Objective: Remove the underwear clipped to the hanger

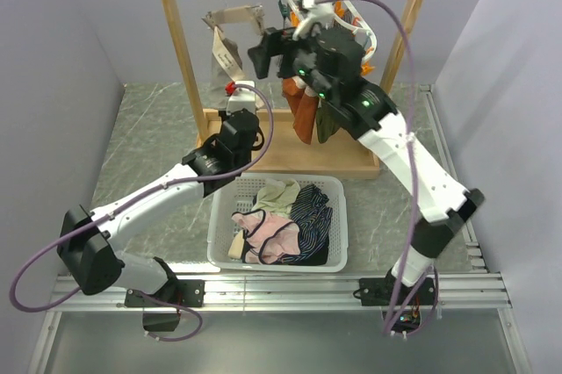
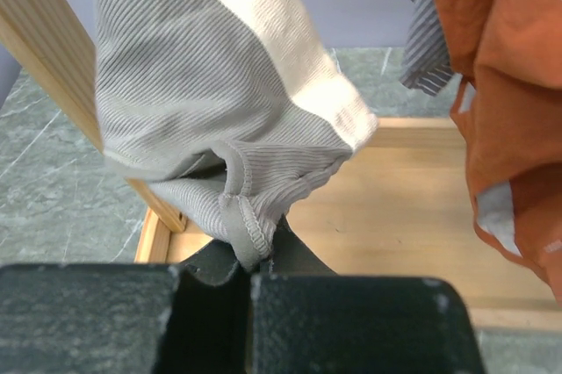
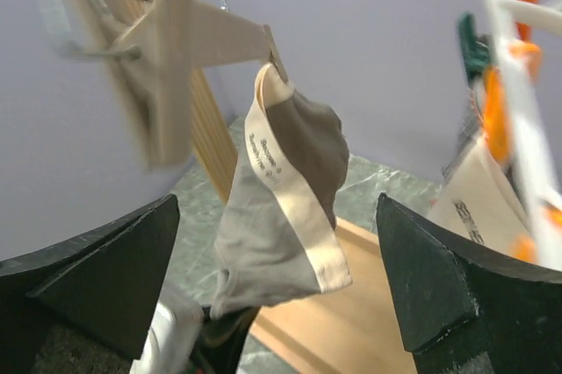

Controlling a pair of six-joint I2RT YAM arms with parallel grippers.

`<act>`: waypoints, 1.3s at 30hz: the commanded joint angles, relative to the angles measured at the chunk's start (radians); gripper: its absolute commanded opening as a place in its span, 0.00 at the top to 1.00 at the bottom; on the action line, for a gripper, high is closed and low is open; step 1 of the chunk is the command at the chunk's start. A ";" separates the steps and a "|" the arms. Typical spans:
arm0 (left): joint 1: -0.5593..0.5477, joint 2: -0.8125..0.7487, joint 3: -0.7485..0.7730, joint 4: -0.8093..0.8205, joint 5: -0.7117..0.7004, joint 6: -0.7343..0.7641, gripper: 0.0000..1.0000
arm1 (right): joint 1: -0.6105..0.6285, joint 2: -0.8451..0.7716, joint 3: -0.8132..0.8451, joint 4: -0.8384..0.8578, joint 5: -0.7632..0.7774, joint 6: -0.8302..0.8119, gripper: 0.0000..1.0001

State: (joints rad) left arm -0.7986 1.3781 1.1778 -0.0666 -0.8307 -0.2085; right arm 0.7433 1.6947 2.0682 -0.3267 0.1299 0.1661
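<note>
A taupe-grey underwear brief (image 2: 202,128) with a cream printed band hangs from a wooden clip hanger (image 3: 176,40) on the left of the rack. My left gripper (image 2: 252,260) is shut on its bottom hem from below. My right gripper (image 3: 272,295) stands wide open beside the brief (image 3: 281,216), both fingers short of it and not touching it. In the top view the left gripper (image 1: 241,95) is under the brief (image 1: 228,53) and the right gripper (image 1: 262,53) is just right of it. The white hanger (image 1: 327,1) with orange and teal pegs carries rust-orange (image 1: 303,115) and dark olive (image 1: 327,119) underwear.
The wooden rack (image 1: 180,49) has a top bar and a flat base board (image 2: 413,207). A white basket (image 1: 341,216) in front of it holds a pale pink piece, a navy striped piece and a cream one. A grey pin-striped piece (image 2: 421,32) hangs beside the orange one (image 2: 509,84).
</note>
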 commanded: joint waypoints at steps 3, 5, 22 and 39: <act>-0.027 -0.066 0.068 -0.079 0.031 -0.046 0.99 | -0.088 -0.229 -0.178 0.158 -0.119 0.136 0.00; -0.033 -0.093 0.083 -0.108 0.048 -0.060 0.99 | -0.096 -0.257 -0.233 0.146 -0.127 0.138 0.00; -0.070 -0.413 0.164 -0.441 0.343 -0.322 0.99 | -0.188 -0.300 -0.471 0.215 -0.450 0.299 0.00; -0.068 -0.536 0.551 -0.716 0.571 -0.545 0.99 | -0.108 -0.213 -0.450 0.380 -0.540 0.492 0.00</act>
State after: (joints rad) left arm -0.8635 0.8379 1.6802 -0.7563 -0.3511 -0.6888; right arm 0.5888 1.5162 1.5707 -0.0357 -0.3840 0.6228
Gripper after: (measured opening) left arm 0.024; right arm 0.999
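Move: Roughly 9 cm ahead of the left hand, 3 cm to its left and 19 cm up is the hanger's left clip, still holding the underwear. From that hand the rust cloth is about 8 cm ahead, 14 cm right and 5 cm up; the basket's middle is 20 cm back, 8 cm right and 25 cm down. From the right hand the left clip is some 8 cm ahead, 9 cm left and level; the empty right clip is 3 cm ahead, 3 cm left and 6 cm up, the round hanger 8 cm ahead, 13 cm right and 2 cm up. Pulling up and back about 20 cm each way, the left hand keeps its pinch on the underwear's lower edge, draws it away from the rack, and rolls some 40 degrees, right side rising, while turning clockwise. The open right hand backs off rightward from the hanger by about 8 cm, sinks, then returns left, tipping down and turning counter-clockwise. ##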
